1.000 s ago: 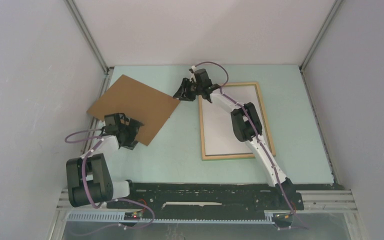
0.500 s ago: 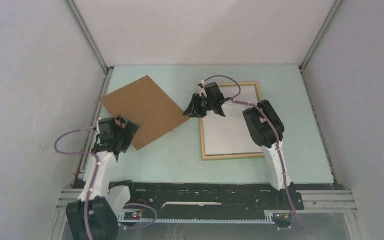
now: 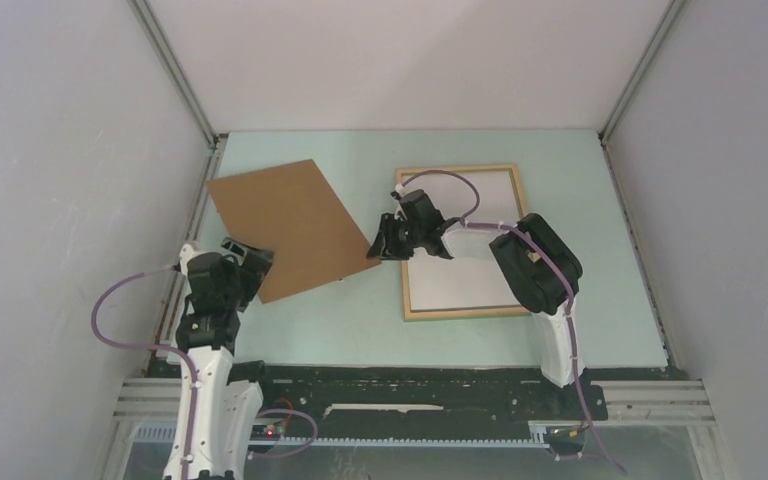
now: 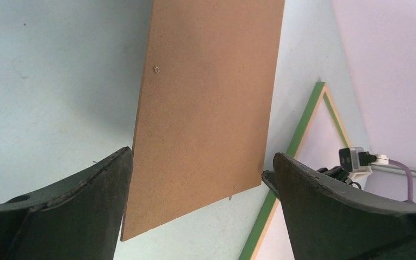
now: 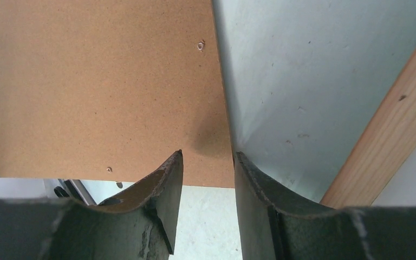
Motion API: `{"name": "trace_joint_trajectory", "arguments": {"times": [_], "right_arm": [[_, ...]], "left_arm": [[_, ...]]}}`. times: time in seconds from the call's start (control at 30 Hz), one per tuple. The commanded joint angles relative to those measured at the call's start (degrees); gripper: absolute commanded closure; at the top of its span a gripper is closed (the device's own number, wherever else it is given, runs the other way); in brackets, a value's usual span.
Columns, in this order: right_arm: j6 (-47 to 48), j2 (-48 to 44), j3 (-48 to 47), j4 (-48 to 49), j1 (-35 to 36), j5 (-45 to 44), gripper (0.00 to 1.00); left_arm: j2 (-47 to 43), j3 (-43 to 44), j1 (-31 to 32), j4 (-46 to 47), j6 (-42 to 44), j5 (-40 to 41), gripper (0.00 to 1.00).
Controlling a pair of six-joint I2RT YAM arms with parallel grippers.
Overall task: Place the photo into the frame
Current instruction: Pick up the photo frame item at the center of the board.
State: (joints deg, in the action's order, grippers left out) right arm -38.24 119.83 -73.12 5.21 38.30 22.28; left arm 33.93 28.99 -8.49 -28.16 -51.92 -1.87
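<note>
The frame (image 3: pixel 460 168), pale wood, lies flat at the right of the table. Its green edge (image 4: pixel 298 135) and a wood strip (image 5: pixel 390 130) show in the wrist views. The photo (image 3: pixel 460 280) fills it as a plain white sheet. The brown backing board (image 3: pixel 285 225) lies left of it, its right corner raised over the table. My right gripper (image 3: pixel 378 245) is partly open at that corner (image 5: pixel 207 154), one finger over the board's face (image 5: pixel 97 81), the other at its edge. My left gripper (image 3: pixel 252 258) hangs open by the board's near left corner; the board (image 4: pixel 206 97) shows between its jaws (image 4: pixel 201 154).
Grey walls close in the table on the left, right and back. An aluminium rail (image 3: pixel 182 260) runs along the left edge, beside the board. The black base bar (image 3: pixel 410 385) crosses the near edge. Purple cables loop off both arms.
My right gripper has drawn back toward the near side with the board's corner, and the board has swung clockwise. The left arm has stretched out and its gripper has risen by the board's near corner.
</note>
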Motion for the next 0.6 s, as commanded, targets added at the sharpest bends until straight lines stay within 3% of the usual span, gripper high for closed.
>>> {"name": "trace_joint_trajectory", "arguments": {"times": [0.0,0.33,0.57], "right_arm": [[-3.19,-3.3,0.92,3.74,6.77,7.79,0.54],[-2.54,-3.14,1.49,3.22,7.66,7.21,0.54],[-1.54,-3.41,1.49,3.26,7.64,6.52,0.54]], "left_arm": [[-0.26,3.2,2.86,-1.81,-2.8,-12.72,0.1],[-1.31,8.53,4.14,-4.29,-4.32,-14.49,0.25],[0.01,10.62,4.98,-3.94,-5.91,-16.48,0.27]]}}
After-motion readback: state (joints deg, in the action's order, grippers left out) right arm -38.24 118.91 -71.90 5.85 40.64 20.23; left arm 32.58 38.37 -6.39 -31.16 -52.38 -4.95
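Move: The brown backing board is already tilted up at its left edge, which lies against the left hand's left finger. Its middle is about 8 cm right of that hand, 6 cm ahead and 6 cm lower. From the right hand, at the board's low right-hand corner, its middle lies some 18 cm left, 6 cm ahead and 5 cm higher. The wooden frame's middle is about 18 cm right of the right hand, 3 cm ahead, at about its height. The backing board's left edge is levered farther up by the left hand, which first lingers, then rises about 7 cm, drifting nearly 2 cm right, its pointing fingers tipping up some 10 degrees. They stay wide open, the left finger still against that edge. The right hand, half open and low, keeps its finger at the right-hand corner, creeping about 1.5 cm back and slightly left. ##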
